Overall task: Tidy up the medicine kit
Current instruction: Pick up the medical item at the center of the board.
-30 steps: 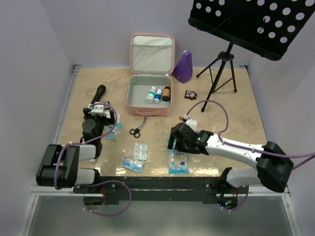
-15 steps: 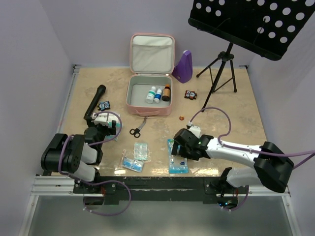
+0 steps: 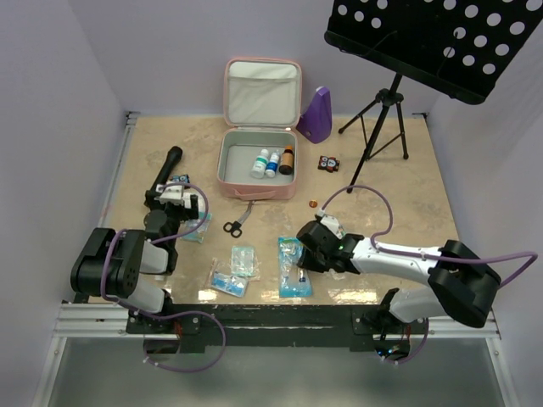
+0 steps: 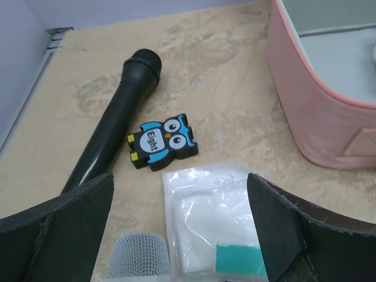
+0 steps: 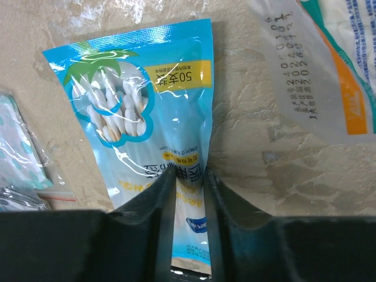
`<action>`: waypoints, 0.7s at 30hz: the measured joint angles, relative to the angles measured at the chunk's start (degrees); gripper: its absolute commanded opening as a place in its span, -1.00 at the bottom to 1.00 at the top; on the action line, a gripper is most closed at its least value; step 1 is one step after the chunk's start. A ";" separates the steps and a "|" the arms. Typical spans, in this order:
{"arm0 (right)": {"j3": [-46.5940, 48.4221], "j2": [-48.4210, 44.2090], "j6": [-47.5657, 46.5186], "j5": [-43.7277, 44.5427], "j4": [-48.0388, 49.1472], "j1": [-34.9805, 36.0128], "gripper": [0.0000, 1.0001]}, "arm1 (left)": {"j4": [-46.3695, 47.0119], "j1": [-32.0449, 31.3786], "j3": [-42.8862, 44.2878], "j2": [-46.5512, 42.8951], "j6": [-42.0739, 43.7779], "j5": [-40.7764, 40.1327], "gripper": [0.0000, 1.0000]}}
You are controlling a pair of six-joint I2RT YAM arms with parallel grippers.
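Note:
The medicine kit (image 3: 259, 182) is a pink zip case lying open at the back centre, its lid (image 3: 262, 91) propped up and three small bottles (image 3: 273, 161) in its base. Its pink wall (image 4: 317, 106) also shows in the left wrist view. My right gripper (image 3: 299, 253) (image 5: 189, 179) is low at the front, shut on a blue cotton swab packet (image 3: 291, 270) (image 5: 138, 106), which is pinched between the fingers. My left gripper (image 3: 176, 193) (image 4: 181, 183) is open over a white gauze packet (image 4: 214, 220), with nothing gripped.
A black microphone (image 3: 165, 172) (image 4: 111, 135) and an owl eraser (image 4: 161, 141) lie ahead of the left gripper. Scissors (image 3: 235, 225), clear packets (image 3: 234, 270), a purple metronome (image 3: 316, 114), a music stand tripod (image 3: 382, 119) and a white packet (image 5: 317, 64) are around.
My right gripper has dropped and moved left, and its jaws have closed on the blue swab packet, which shifted left. The left arm has barely moved and still sits over the gauze packet.

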 measured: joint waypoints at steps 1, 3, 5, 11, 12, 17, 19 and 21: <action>-0.33 -0.02 0.04 -0.20 0.59 0.00 -0.76 | 0.13 0.04 0.70 -0.02 -0.24 -0.39 1.00; -0.81 -0.11 0.13 -0.61 1.51 -0.02 -1.00 | 0.44 0.11 1.22 -0.02 -0.57 -0.96 1.00; -1.14 -0.39 0.11 -1.29 2.71 0.00 -1.00 | 0.46 0.13 1.25 0.00 -0.76 -1.38 1.00; -2.10 -2.23 0.09 -1.38 2.71 0.13 -1.00 | 0.46 0.15 1.25 0.00 -0.83 -1.81 1.00; -2.12 -3.23 -0.04 -1.31 1.79 0.26 -1.00 | 0.46 0.15 1.25 0.00 -0.85 -1.81 1.00; -1.29 -12.24 -1.27 -0.81 -2.84 0.63 -1.00 | 0.46 0.15 1.25 0.00 -0.98 -1.84 1.00; 0.35 -15.15 -2.45 -0.66 -3.26 0.63 -1.00 | 0.46 0.15 1.25 0.00 -1.01 -1.81 1.00; 1.86 -16.57 -3.85 -0.68 -2.58 0.63 -1.00 | 0.46 0.15 1.25 -0.02 -1.03 -1.84 1.00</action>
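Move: Just under the right hand's fingertips lies the swab pouch, its middle about 2 cm to the left, 1 cm ahead and 2 cm lower, with its right part between the fingers. The white-and-orange packet is some 8 cm to the right and 6 cm ahead of this hand; the clear mint sachet is about 15 cm to its left and 1 cm ahead. From the left hand, the pouch is roughly 30 cm right, 18 cm back and 8 cm down. Closing from about a third open to shut, the right fingers pinch a fold on the right side of the swab pouch near the table. The hand then eases back barely 1 cm and goes up some 8 cm with the pouch still in the fingers, slow at first, then quickly, its left side rising and the fingertips swinging forward by roughly 15 degrees in all. ##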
